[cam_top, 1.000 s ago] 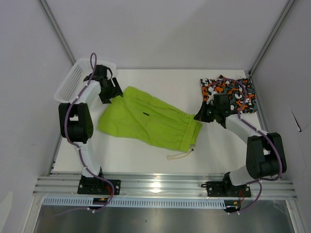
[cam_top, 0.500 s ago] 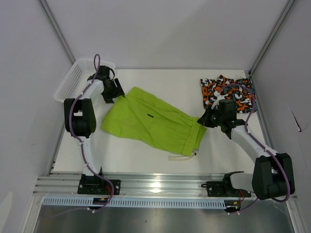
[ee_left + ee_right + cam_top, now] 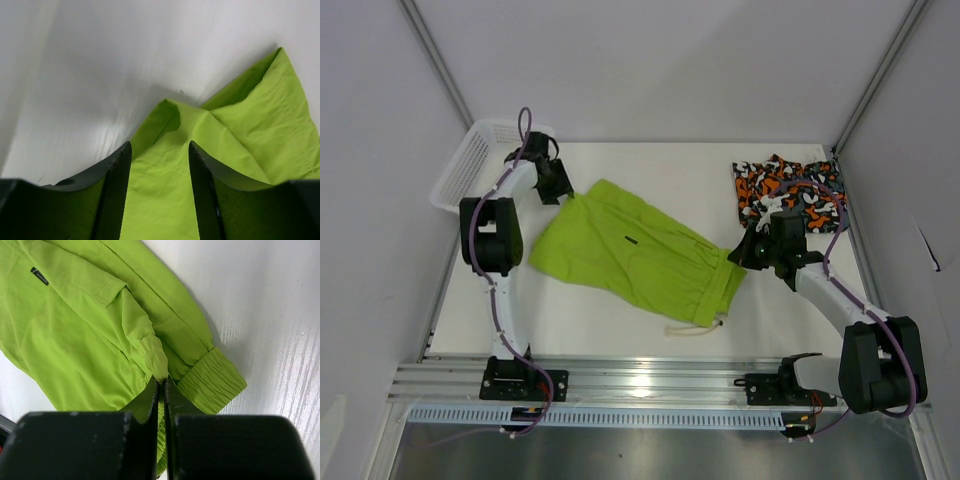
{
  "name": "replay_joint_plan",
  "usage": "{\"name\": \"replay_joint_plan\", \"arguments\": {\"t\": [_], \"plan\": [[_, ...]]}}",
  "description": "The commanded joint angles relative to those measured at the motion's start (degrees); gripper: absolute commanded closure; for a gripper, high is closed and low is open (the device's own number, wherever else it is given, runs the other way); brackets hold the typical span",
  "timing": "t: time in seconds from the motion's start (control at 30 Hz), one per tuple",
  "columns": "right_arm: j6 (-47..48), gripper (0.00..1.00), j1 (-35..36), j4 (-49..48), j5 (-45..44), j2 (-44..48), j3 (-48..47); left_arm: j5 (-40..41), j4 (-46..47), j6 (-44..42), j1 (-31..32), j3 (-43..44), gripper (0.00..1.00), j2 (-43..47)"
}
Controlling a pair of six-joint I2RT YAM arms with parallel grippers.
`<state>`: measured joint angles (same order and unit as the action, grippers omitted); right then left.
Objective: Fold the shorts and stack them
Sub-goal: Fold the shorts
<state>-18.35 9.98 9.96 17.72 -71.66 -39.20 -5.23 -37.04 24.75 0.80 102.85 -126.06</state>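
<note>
The lime green shorts [image 3: 630, 255] lie spread across the middle of the white table, waistband at the right, white drawstring [image 3: 692, 327] trailing off the near edge. My right gripper [image 3: 738, 250] is shut on a pinch of the waistband [image 3: 159, 360], fingertips pressed together on the fabric [image 3: 162, 381]. My left gripper [image 3: 563, 190] sits at the shorts' far left leg corner. Its jaws stand apart, astride the green hem [image 3: 160, 147], with fabric [image 3: 240, 130] lying between them. The camo shorts [image 3: 788, 190] rest folded at the back right.
A white mesh basket [image 3: 470, 160] stands at the back left corner, just behind the left arm. Grey walls close in the table on both sides. The aluminium rail [image 3: 650, 385] with both arm bases runs along the near edge.
The right gripper drew the waistband a little to the right, shifting the green shorts. The left gripper settled over the leg corner and its jaws narrowed.
</note>
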Motion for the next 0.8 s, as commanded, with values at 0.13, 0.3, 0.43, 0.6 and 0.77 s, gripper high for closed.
{"name": "replay_joint_plan", "arguments": {"t": [0.13, 0.3, 0.43, 0.6, 0.77], "plan": [[-0.02, 1.0, -0.49, -1.96, 1.45, 1.26, 0.18, -1.88, -0.58, -2.78, -0.45, 4.99, 0.51, -4.89], [-0.28, 1.0, -0.66, -2.22, 1.27, 0.91, 0.18, -2.76, 0.64, -2.87, -0.53, 2.19, 0.9, -3.67], [-0.72, 1.0, -0.84, -1.35, 0.13, 0.64, -0.26, -3.9, 0.74, -2.69, -0.53, 0.52, 1.0, -1.47], [-1.6, 1.0, -2.24, -1.08, 0.39, 0.9, -0.44, -5.49, 2.05, -1.82, -0.45, -3.7, 1.0, 3.96], [-3.18, 1.0, -3.74, -3.27, 2.23, 4.59, 1.85, -7.16, 3.37, -0.67, -0.45, -6.95, 1.0, 9.51]]}}
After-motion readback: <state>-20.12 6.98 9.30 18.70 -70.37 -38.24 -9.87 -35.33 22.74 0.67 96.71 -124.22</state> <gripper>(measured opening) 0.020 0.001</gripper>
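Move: The shorts' upper left corner lies roughly 2 cm ahead of the open left hand, 2 cm to its right and 4 cm below. The shorts' far corner is about 6 cm ahead and 8 cm right of the left hand, and the white basket some 9 cm ahead and 15 cm left. From the right hand, already pinching the waistband end, the upper left corner is about 20 cm ahead and 32 cm left. Left fingers sink about 2.5 cm at the corner, shutting fully, then draw back 3 cm; right keeps its pinch. ##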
